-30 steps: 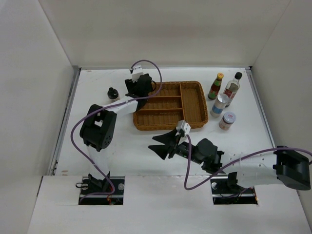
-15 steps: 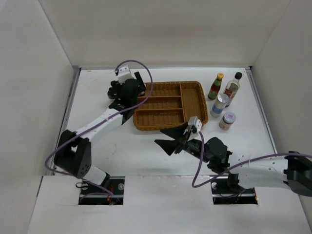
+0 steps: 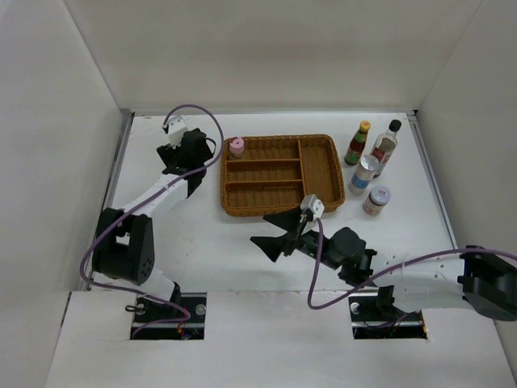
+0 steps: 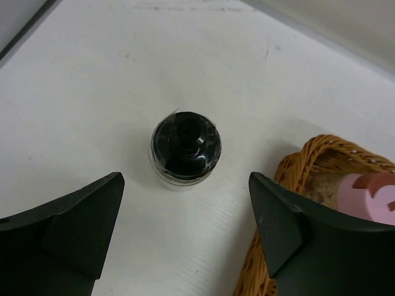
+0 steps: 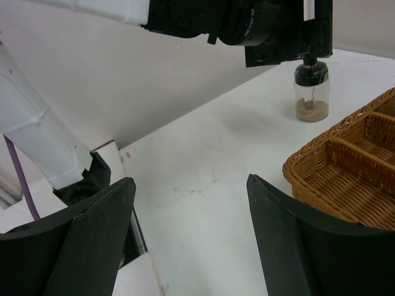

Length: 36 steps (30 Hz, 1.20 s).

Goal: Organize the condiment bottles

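A small black-topped jar point(image 4: 185, 148) stands upright on the white table, just ahead of my open left gripper point(image 4: 185, 185) and not between its fingers. In the top view the left gripper point(image 3: 184, 158) hides this jar. The right wrist view shows the jar point(image 5: 311, 92) under the left gripper. A pink-lidded jar point(image 3: 237, 146) sits in the wicker tray's point(image 3: 319, 204) far left corner. On the table to the right of the tray stand a dark red bottle with a yellow cap point(image 3: 357, 143), a clear black-capped bottle point(image 3: 385, 145) and two silver-lidded jars point(image 3: 364, 174) point(image 3: 376, 200). My right gripper point(image 3: 273, 234) hangs open and empty in front of the tray.
White walls enclose the table on the left, back and right. The tray's near left corner point(image 5: 321, 166) lies to the left of the right gripper's fingers. Purple cables loop over both arms.
My left gripper has moved left from the tray's far left corner to the black-topped jar, and the pink-lidded jar now shows in that corner. Both grippers' jaws have opened wider.
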Motion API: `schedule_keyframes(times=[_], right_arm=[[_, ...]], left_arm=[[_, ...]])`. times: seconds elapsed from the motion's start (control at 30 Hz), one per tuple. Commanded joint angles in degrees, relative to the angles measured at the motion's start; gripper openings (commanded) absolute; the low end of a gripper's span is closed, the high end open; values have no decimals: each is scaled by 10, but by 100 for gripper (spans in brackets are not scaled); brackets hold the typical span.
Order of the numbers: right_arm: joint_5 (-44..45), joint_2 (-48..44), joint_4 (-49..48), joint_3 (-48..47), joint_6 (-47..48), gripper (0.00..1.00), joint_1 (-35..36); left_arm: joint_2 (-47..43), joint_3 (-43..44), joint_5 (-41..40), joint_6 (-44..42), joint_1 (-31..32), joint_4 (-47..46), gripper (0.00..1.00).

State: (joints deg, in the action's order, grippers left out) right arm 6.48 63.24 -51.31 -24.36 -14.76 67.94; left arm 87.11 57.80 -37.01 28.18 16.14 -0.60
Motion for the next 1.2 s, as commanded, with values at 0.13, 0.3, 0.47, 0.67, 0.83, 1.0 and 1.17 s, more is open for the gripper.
schedule_keyframes(times=[0.13,0.3,0.47,0.67,0.83,1.0,1.17], right_arm=[[1,14,-10,-30,4,82,10],[-2,21,-10,-35,4,82,21],[-2,22,-9,-37,7,82,29],[2,15,-3,-36,9,82,29],[5,7,-3,-31,10,82,24],[7,-5,-3,-24,9,81,16],[27,-27,-21,-8,5,81,6]], left_arm=[[62,63,41,11,-32,11,81],[104,99,40,5,-41,13,80],[133,120,44,4,-46,18,71],[141,113,43,6,-50,34,63],[121,93,38,7,-53,24,41],[23,91,11,7,-38,17,36],[-80,103,2,0,16,-11,35]])
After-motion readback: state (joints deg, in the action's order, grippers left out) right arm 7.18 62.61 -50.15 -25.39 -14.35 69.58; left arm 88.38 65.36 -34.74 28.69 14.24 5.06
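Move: The black-capped jar stands upright just off the left hand's open fingers: about 4 cm ahead, 1 cm to the left, its middle some 8 cm below. The pink-capped bottle, already in the basket, is about 7 cm ahead and 14 cm right of this hand; the basket's middle lies level with it and roughly 28 cm right, both lower than the hand. From the right hand the jar is some 33 cm ahead, 20 cm left and 17 cm below. Down and forward, about 5 cm each way, the left hand eases its open fingers around the jar's black cap, tipping slightly downward. It halts there, closes until the pads pinch the cap from both sides, then lifts fast by roughly 8 cm, drawing back a few centimetres as the tilt comes out. ##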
